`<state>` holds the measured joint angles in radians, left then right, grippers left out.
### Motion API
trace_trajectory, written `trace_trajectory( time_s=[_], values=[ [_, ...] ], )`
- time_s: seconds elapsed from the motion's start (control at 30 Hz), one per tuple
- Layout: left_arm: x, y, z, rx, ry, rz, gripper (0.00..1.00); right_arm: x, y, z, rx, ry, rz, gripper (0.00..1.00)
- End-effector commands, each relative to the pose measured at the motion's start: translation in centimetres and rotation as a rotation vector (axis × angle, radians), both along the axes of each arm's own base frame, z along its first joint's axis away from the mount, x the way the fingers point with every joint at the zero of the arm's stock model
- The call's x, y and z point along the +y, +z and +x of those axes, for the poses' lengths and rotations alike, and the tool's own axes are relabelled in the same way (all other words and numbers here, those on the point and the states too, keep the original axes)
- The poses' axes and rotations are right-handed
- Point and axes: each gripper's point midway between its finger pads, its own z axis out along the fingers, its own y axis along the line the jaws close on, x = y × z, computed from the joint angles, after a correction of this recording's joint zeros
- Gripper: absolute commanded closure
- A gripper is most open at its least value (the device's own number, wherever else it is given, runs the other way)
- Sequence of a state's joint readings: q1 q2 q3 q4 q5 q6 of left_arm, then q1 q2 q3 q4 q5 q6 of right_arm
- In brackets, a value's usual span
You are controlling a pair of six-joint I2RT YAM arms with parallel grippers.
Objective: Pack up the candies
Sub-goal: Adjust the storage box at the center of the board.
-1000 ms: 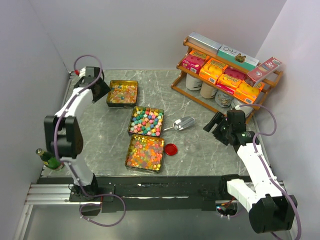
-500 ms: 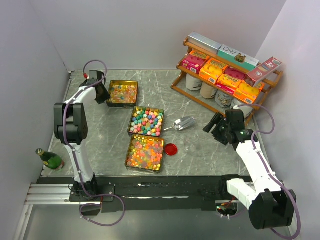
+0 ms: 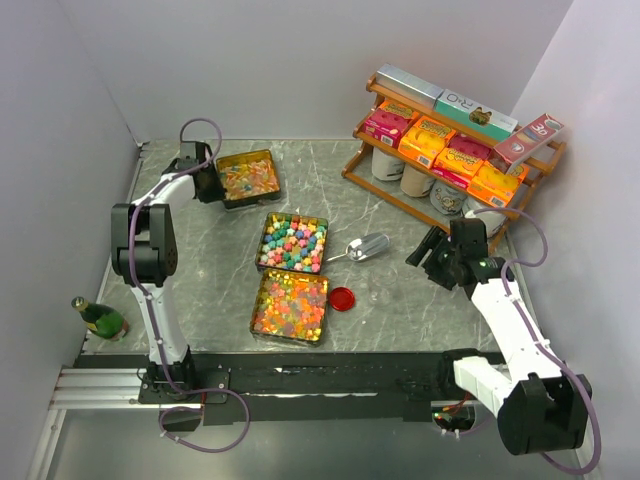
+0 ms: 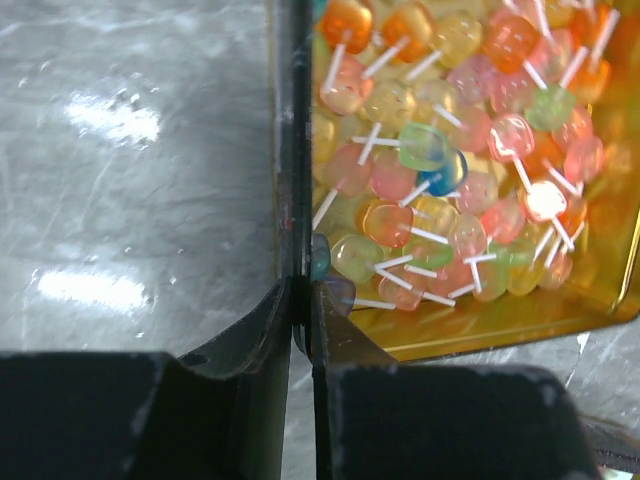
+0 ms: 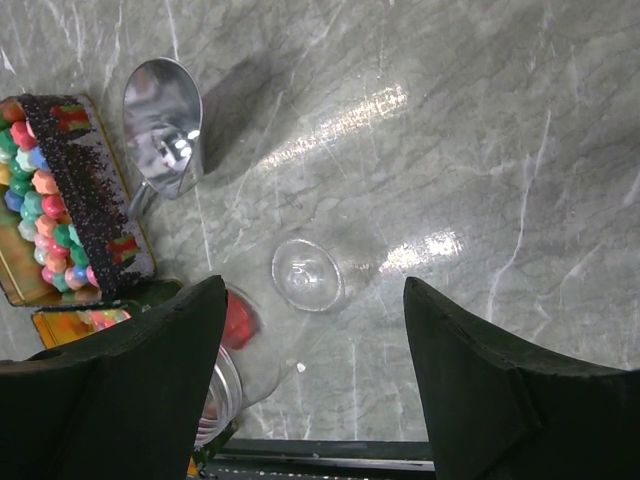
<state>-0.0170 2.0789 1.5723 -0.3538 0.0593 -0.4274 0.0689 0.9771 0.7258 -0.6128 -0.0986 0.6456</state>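
Observation:
The candies lie in three gold tins. Glossy lollipops (image 4: 450,150) fill the far tin (image 3: 226,192), star-shaped sweets (image 3: 293,243) the middle one, mixed small ones (image 3: 290,305) the near one. My left gripper (image 4: 303,300) is shut on the far tin's left wall (image 4: 292,120), one finger inside and one outside; from above this left gripper (image 3: 208,183) is at the tin's left side, and the tin sits skewed. My right gripper (image 5: 312,285) stands open above a clear jar (image 5: 305,275), apart from it. It shows at the right (image 3: 432,250) from above.
A metal scoop (image 3: 368,246) lies right of the middle tin and a red round lid (image 3: 342,298) right of the near tin. A wooden shelf (image 3: 450,140) with boxes and jars fills the back right. A green bottle (image 3: 98,317) stands at the left edge.
My left gripper moved to the far tin's left wall and shut on it; the tin has turned and shifted slightly. The right gripper has hardly moved.

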Motion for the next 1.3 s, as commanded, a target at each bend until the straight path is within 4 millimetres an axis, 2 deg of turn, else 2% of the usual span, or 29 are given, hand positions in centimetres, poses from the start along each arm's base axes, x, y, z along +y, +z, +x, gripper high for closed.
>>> trace_trajectory(
  time_s=[0.0,0.13,0.23,0.3,0.43,0.63,0.8,0.9,0.93,0.97,1.0,1.07,1.2,1.27],
  values=[
    [-3.2,3.0,1.4,-0.143,-0.143,-0.042,0.91,0.0,1.1,1.4,-0.048,0.0,0.004,0.22],
    [-5.9,2.9,1.2,-0.153,-0.242,-0.043,0.92,0.2,1.0,1.6,-0.042,0.003,0.01,0.22],
    [-8.7,2.5,1.0,-0.147,-0.317,-0.025,0.95,0.2,0.9,1.6,-0.039,0.008,0.008,0.22],
    [-9.6,2.3,1.1,-0.146,-0.331,0.004,0.99,0.2,0.9,1.6,-0.039,0.01,0.008,0.22],
    [-11.8,1.9,1.0,-0.14,-0.356,0.02,0.97,0.2,0.7,1.4,-0.037,0.014,0.006,0.22],
    [-13.6,2.2,0.9,-0.172,-0.38,0.028,0.91,0.3,0.5,1.9,-0.03,0.026,0.002,0.22],
    [-13.9,2.5,0.9,-0.176,-0.381,0.05,0.82,0.8,0.3,2.6,-0.016,0.05,0.017,0.22],
    [-13.7,4.6,1.4,-0.206,-0.341,0.041,0.7,1.0,0.1,3.3,0.001,0.057,0.023,0.23],
    [-13.8,5.3,1.6,-0.22,-0.326,0.028,0.59,1.0,0.1,3.9,0.003,0.058,0.022,0.23],
    [-13.9,7.1,1.9,-0.262,-0.322,0.019,0.54,1.0,-0.1,4.0,0.011,0.058,0.022,0.23],
    [-14.1,8.0,2.1,-0.282,-0.318,0.011,0.49,1.2,-0.1,4.3,0.01,0.072,0.023,0.24],
    [-14.3,10.0,2.2,-0.321,-0.312,-0.006,0.45,1.9,-0.3,5.0,-0.003,0.1,0.052,0.25],
    [-14.1,12.5,2.2,-0.363,-0.276,-0.03,0.41,3.4,-0.7,5.8,-0.021,0.126,0.104,0.25],
    [-13.5,14.1,1.8,-0.391,-0.243,-0.029,0.38,4.0,-0.4,6.6,-0.051,0.138,0.12,0.25]
  ],
)
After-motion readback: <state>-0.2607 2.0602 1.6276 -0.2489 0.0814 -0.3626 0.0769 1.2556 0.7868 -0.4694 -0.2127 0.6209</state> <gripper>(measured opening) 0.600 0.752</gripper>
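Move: The left hand already pinches the lollipop box's left wall by its near corner, with the box's middle some 7 cm right and 4 cm ahead. The open spot just beyond the star-candy box lies about 19 cm right and 2 cm ahead, the star-candy box itself 18 cm right and 13 cm back. From the right hand that spot is roughly 29 cm left and 16 cm ahead. Left hand drags the lollipop box about 13 cm right, twisting clockwise, releases and rises; right hand eases forward. ##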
